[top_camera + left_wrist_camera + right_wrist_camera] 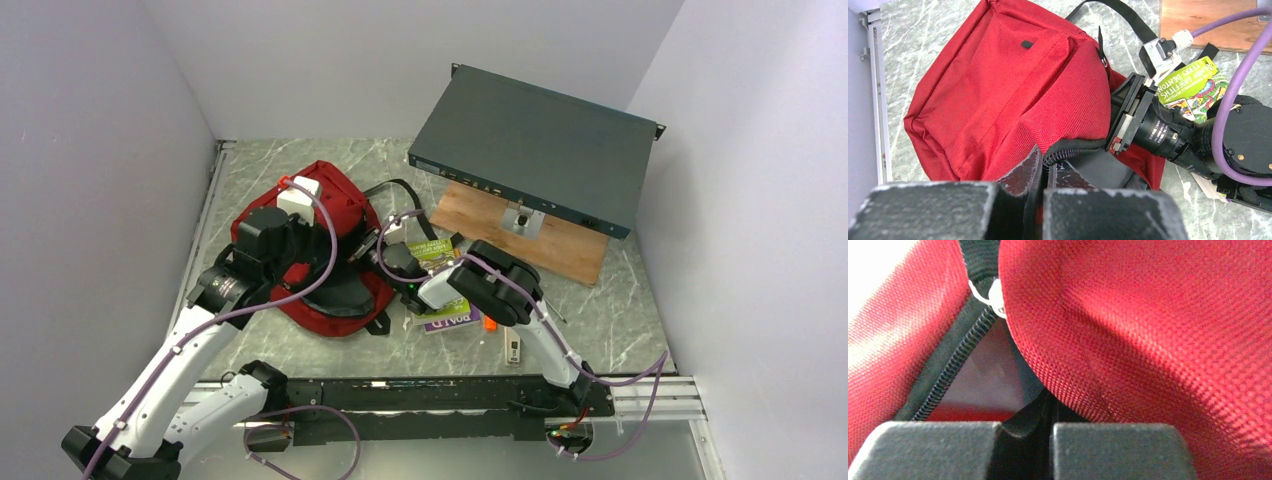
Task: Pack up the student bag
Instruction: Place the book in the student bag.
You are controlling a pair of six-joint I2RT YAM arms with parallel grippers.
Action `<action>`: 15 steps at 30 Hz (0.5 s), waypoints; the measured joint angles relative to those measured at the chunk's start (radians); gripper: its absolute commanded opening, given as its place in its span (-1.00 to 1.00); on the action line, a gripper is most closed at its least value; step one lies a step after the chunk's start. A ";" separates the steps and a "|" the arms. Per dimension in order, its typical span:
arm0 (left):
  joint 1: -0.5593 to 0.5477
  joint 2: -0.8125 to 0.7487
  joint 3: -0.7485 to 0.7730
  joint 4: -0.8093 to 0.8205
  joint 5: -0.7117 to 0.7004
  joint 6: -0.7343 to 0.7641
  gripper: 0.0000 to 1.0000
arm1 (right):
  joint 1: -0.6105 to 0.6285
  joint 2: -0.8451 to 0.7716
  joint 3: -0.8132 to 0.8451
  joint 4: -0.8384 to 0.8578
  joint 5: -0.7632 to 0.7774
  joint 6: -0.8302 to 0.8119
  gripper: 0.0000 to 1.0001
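Observation:
The student bag (335, 192), dark red with black straps, lies left of centre on the marble table. In the left wrist view my left gripper (1048, 162) is shut on the black zip edge of the student bag (1013, 75), at its open mouth. My right gripper (372, 258) sits at the bag's right edge. In its own view the right gripper (1049, 407) is shut, with the red fabric (1148, 340) and grey lining folding down into its tips. A black zip track (948, 370) runs up the left side of that view.
A green-covered book (435, 250) and a purple-edged book (450, 320) lie right of the bag, under the right arm. A small orange item (489, 322) and a small stick (513, 350) lie near them. A dark teal metal box (535, 150) rests tilted over a wooden board (540, 245) at the back right.

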 measured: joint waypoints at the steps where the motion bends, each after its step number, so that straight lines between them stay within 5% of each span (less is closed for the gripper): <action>1: 0.000 0.000 0.000 0.000 0.000 0.000 -1.00 | -0.002 0.000 0.000 -0.002 0.003 -0.002 -1.00; 3: 0.000 0.000 0.000 0.000 0.000 -0.001 -1.00 | -0.003 0.000 0.000 -0.003 0.002 -0.013 -1.00; 10: 0.000 0.001 0.000 0.000 -0.005 -0.001 -1.00 | 0.000 -0.088 -0.056 -0.202 -0.048 -0.101 -0.54; 15: 0.000 0.014 0.000 0.000 -0.003 -0.002 -1.00 | 0.013 -0.287 -0.191 -0.419 -0.111 -0.283 -0.26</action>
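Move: The blue book is tucked inside the red bag, some 6 cm ahead of the empty right gripper, 6 cm to its left and about 6 cm lower. The bag rim pinched by the left gripper is roughly 10 cm left of the right hand, 5 cm back and 13 cm higher. The green book lies outside on the table, about 20 cm right, 2 cm back and 10 cm lower. From the left gripper, the blue book is about 10 cm ahead, 5 cm right and 19 cm below. Let the shut right gripper sink first, then draw it back and to the right, away from the blue book and towards the bag's mouth, about 7 cm across and 3 cm down. Roll its left side down some 25 degrees and open the fingers to just under a third on the way. Keep the left gripper closed on the zipped rim, holding the flap up nearly still. ##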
